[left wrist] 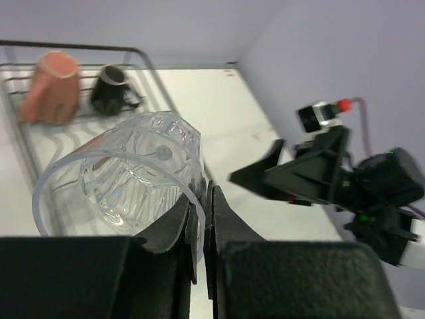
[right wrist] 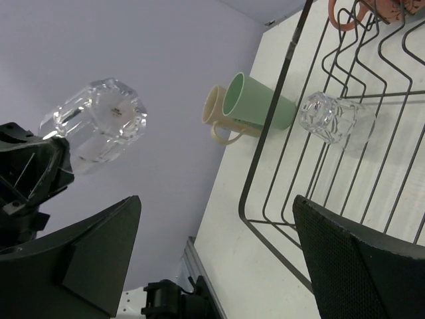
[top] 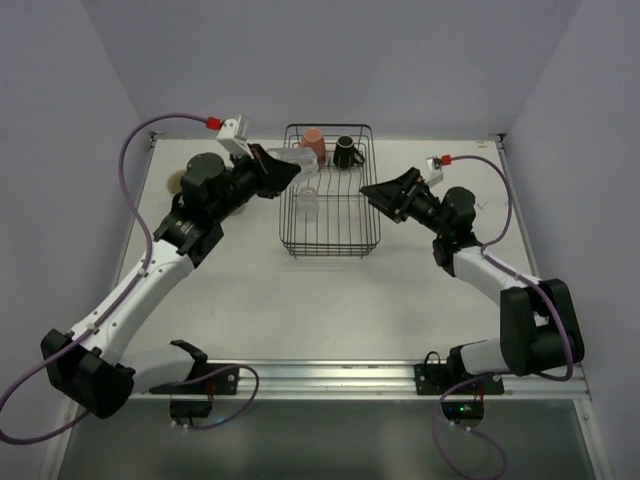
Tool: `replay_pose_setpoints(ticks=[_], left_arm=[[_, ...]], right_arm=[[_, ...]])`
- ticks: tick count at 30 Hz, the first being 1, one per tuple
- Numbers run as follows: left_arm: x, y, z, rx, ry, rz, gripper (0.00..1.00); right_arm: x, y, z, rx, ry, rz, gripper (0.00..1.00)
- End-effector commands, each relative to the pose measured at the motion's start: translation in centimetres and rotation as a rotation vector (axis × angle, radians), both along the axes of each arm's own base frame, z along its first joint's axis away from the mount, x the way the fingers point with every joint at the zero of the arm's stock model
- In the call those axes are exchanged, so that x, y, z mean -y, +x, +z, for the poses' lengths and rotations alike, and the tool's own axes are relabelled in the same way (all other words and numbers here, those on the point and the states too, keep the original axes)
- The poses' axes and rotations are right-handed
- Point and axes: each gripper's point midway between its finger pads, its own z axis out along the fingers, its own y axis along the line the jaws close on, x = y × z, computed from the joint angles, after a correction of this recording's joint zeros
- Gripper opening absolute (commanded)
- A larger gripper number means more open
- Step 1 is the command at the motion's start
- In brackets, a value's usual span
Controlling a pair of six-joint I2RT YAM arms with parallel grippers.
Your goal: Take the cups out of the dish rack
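Note:
My left gripper (top: 281,169) (left wrist: 202,194) is shut on the rim of a clear glass (top: 298,160) (left wrist: 136,169) and holds it in the air at the left edge of the dish rack (top: 330,242). The held glass also shows in the right wrist view (right wrist: 99,123). In the rack are a salmon-pink mug (top: 314,146) (left wrist: 50,86), a black mug (top: 346,152) (left wrist: 110,90) and a second clear glass (top: 308,204) (right wrist: 335,119) standing on end. My right gripper (top: 380,195) (right wrist: 216,206) is open and empty beside the rack's right side.
A mint-green tumbler (right wrist: 257,103) and a cream mug stand side by side on the table left of the rack (right wrist: 292,66). The left arm hides most of them in the top view. Walls close the table on three sides.

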Motion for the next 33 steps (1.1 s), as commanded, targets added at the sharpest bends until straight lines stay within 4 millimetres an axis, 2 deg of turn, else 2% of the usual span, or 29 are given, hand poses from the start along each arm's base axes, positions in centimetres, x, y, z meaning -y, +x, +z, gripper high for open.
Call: replay_pose_setpoints(ticks=[1,3,5,6,7,9,10,12,13,17,19,25,29,33], left_arm=[[-6.7,0.7,-3.9,-0.108,0.295,0.258,0.0],[-9.4,0.6,-5.7,-0.16,0.391,0.329,0.0],[-11.7,-0.4,-8.5,-0.266,0.473,0.362,0.0],[-12.8,-0.6,-9.4,-0.304,0.485,0.376,0.0],[-13.2,-1.6,-11.4,-0.372,0.514,0.349,0.0],[-14.4,-2.3,-13.4,-0.447,0.554,0.36,0.0],[-14.9,-3.1,-15.0,-0.505,0.589,0.357,0.0],[-15.9,-3.4,-16.3,-0.553,0.632,0.364,0.0],[-16.2,-3.8,-17.7,-0.6,0.667,0.354,0.0],[-16.3,-4.2,-20.8,-0.705,0.748,0.3,0.0],[-17.0,-4.3,-22.4,-0.746,0.799,0.312,0.0],[-18.2,-4.5,-26.2,-0.811,0.89,0.327,0.0],[-18.2,-4.1,-27.5,-0.807,0.902,0.321,0.0],[-18.9,-2.8,-27.7,-0.792,0.93,0.372,0.0]], right_arm=[[0.5,-0.5,1.4,0.089,-0.037,-0.01,0.99],[0.7,-0.5,2.1,0.125,-0.075,-0.027,0.99],[1.2,-0.4,1.6,0.104,-0.115,-0.059,0.99],[1.5,-0.4,2.2,0.137,-0.139,-0.074,0.99],[1.7,-0.6,1.7,0.116,-0.161,-0.08,0.99],[2.2,-0.4,2.4,0.151,-0.197,-0.118,0.99],[2.3,-0.4,2.2,0.136,-0.211,-0.12,0.99],[2.5,-0.4,2.6,0.148,-0.232,-0.124,0.99],[2.4,-0.5,2.3,0.134,-0.241,-0.118,0.99],[2.4,-0.5,1.9,0.133,-0.274,-0.116,0.99],[2.1,-0.3,1.6,0.125,-0.31,-0.106,0.99],[0.4,-0.3,0.7,0.114,-0.37,-0.043,0.99],[-0.3,-0.4,0.7,0.129,-0.387,-0.037,0.99],[-0.9,-0.5,0.5,0.125,-0.39,-0.023,0.99]])
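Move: The left hand holds a clear glass by its rim, high by the rack's left side. The table spot for it is some 22 cm left, 7 cm back and 35 cm below. From that hand, the green cup stands about 14 cm ahead and 21 cm left, the beige mug 12 cm ahead and 33 cm left, and the other glass lies in the rack 9 cm ahead and 3 cm right, all roughly 31 cm lower. From the right hand the spot is about 39 cm left, 9 cm back and 25 cm down. Still pinching the clear glass by its rim, the left hand swings left away from the rack, then drops steeply towards the bare table nearer the base than the green cup and beige mug: nearly 30 cm down, some 18 left and a little back, fingers turning from level to pointing down. The open, empty right hand hovers by the rack, rolling about 20 degrees, left side down, and shifting 2 cm right and back again. ##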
